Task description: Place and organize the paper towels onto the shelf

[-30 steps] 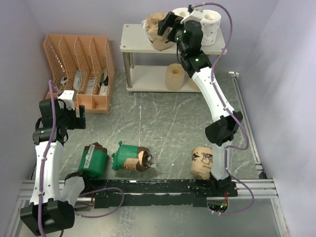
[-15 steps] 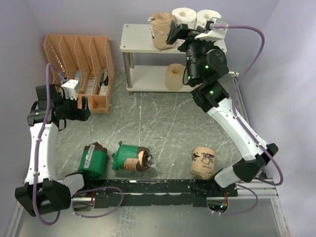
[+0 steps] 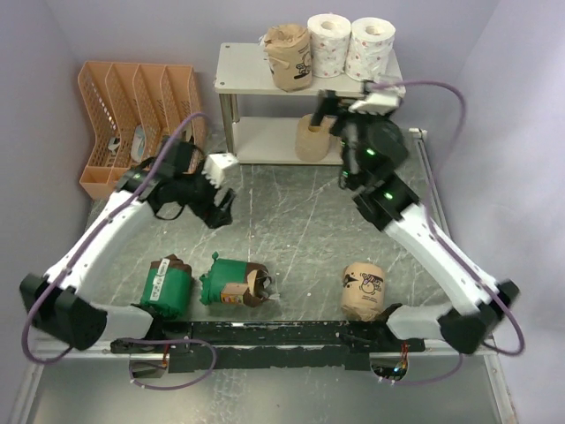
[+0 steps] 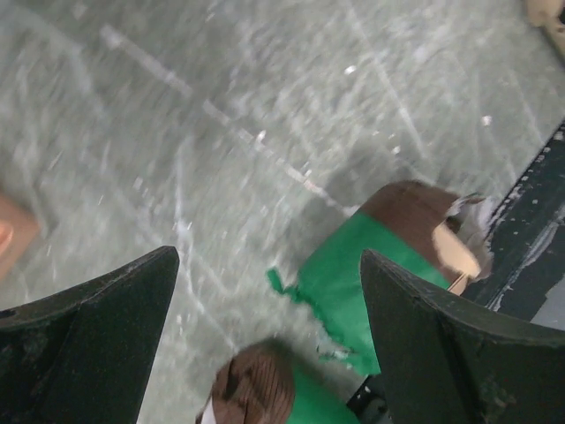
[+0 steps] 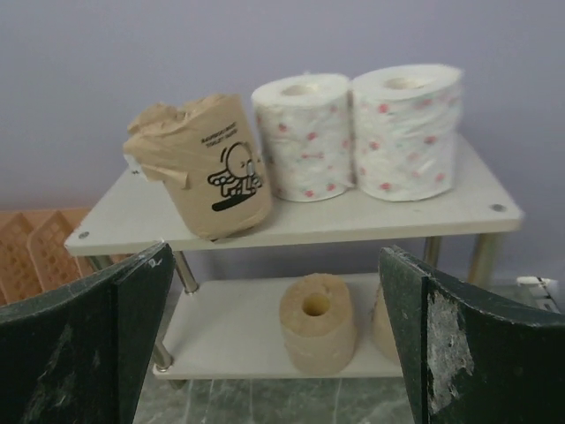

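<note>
The shelf (image 3: 243,75) stands at the back. Its top board carries a brown printed paper towel roll (image 3: 290,58) and two white red-specked rolls (image 3: 328,44) (image 3: 371,49). A tan roll (image 3: 311,137) sits on the lower board. On the table lie two green-wrapped rolls (image 3: 168,287) (image 3: 231,283) and a brown printed roll (image 3: 362,290). My right gripper (image 3: 334,115) hangs open and empty in front of the shelf (image 5: 115,221), facing the tan roll (image 5: 318,322). My left gripper (image 3: 216,208) is open and empty above the green roll (image 4: 371,274).
An orange perforated file organizer (image 3: 132,97) stands at the back left. A black rail (image 3: 282,334) runs along the near edge, and a metal frame (image 3: 441,212) borders the right side. A second tan roll (image 5: 387,322) peeks from behind my right finger.
My right gripper has drawn back from the top board, leaving the brown printed roll there. My left arm has swung right, from beside the organizer to above the green rolls.
</note>
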`<state>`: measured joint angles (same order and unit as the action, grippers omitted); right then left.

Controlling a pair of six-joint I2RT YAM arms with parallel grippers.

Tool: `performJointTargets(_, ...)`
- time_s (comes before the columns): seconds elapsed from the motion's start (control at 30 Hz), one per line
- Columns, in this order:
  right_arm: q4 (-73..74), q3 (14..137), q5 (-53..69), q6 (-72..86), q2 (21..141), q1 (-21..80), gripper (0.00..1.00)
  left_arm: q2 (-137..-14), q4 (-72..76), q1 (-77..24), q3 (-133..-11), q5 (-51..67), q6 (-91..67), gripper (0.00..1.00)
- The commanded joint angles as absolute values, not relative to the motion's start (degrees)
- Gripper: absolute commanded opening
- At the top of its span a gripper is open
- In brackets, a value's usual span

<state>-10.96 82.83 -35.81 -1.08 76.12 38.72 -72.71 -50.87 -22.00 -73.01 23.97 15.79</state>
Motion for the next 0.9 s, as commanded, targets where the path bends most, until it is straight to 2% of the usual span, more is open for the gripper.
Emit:
performJointTargets(0.0,-8.31,78.60,-37.24,2.00,62.23,38.69,1.00,-81.02,-47.70,-34.20,-81.49,26.10,17.90,0.95)
performJointTargets(0.17,5.25,79.78,-26.56,3.47,48.77,38.64,1.00,-97.60,-50.20,-42.77,-93.85,39.62,27.13,0.95)
performJointTargets(0.3,13.29,79.59,-22.85,7.75,41.90,38.61,1.00,-115.59,-65.75,-45.27,-116.52,54.12,36.52,0.95)
performJointTargets(0.43,20.33,79.15,-22.78,12.65,38.04,38.59,1.00,-132.14,-77.34,-48.81,-135.26,58.92,43.70,0.95)
performJointTargets(0.63,22.63,75.67,-22.04,18.05,31.36,38.26,1.00,-134.43,-63.01,-53.51,-128.08,57.90,37.13,0.95)
performJointTargets(0.87,27.30,75.84,-22.73,18.39,31.69,37.38,1.00,-136.99,-55.33,-56.69,-128.70,64.62,29.68,0.95)
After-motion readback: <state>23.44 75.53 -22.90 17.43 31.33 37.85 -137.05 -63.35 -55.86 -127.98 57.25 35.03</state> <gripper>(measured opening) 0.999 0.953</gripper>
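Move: Back towards the base and far to the left hand's right lies the wrapped brown roll: about 14 cm back, 40 cm right and 17 cm below. Of the two green packs, also some 17 cm below, the torn one is roughly 11 cm back and 8 cm right, the whole one about 13 cm back and 11 cm left. From the right hand, up at the shelf, the same brown roll is some 27 cm back, 11 cm left and 43 cm lower. Sweeping right about 30 cm past the far side of the torn green pack, the left hand stays nearly level at first, then drops and draws back about 10 cm each towards the wrapped brown roll, turning some 60 degrees clockwise with fingers open. The empty right hand pulls back about 20 cm and right from the shelf, rising first and then sinking most of that again. ##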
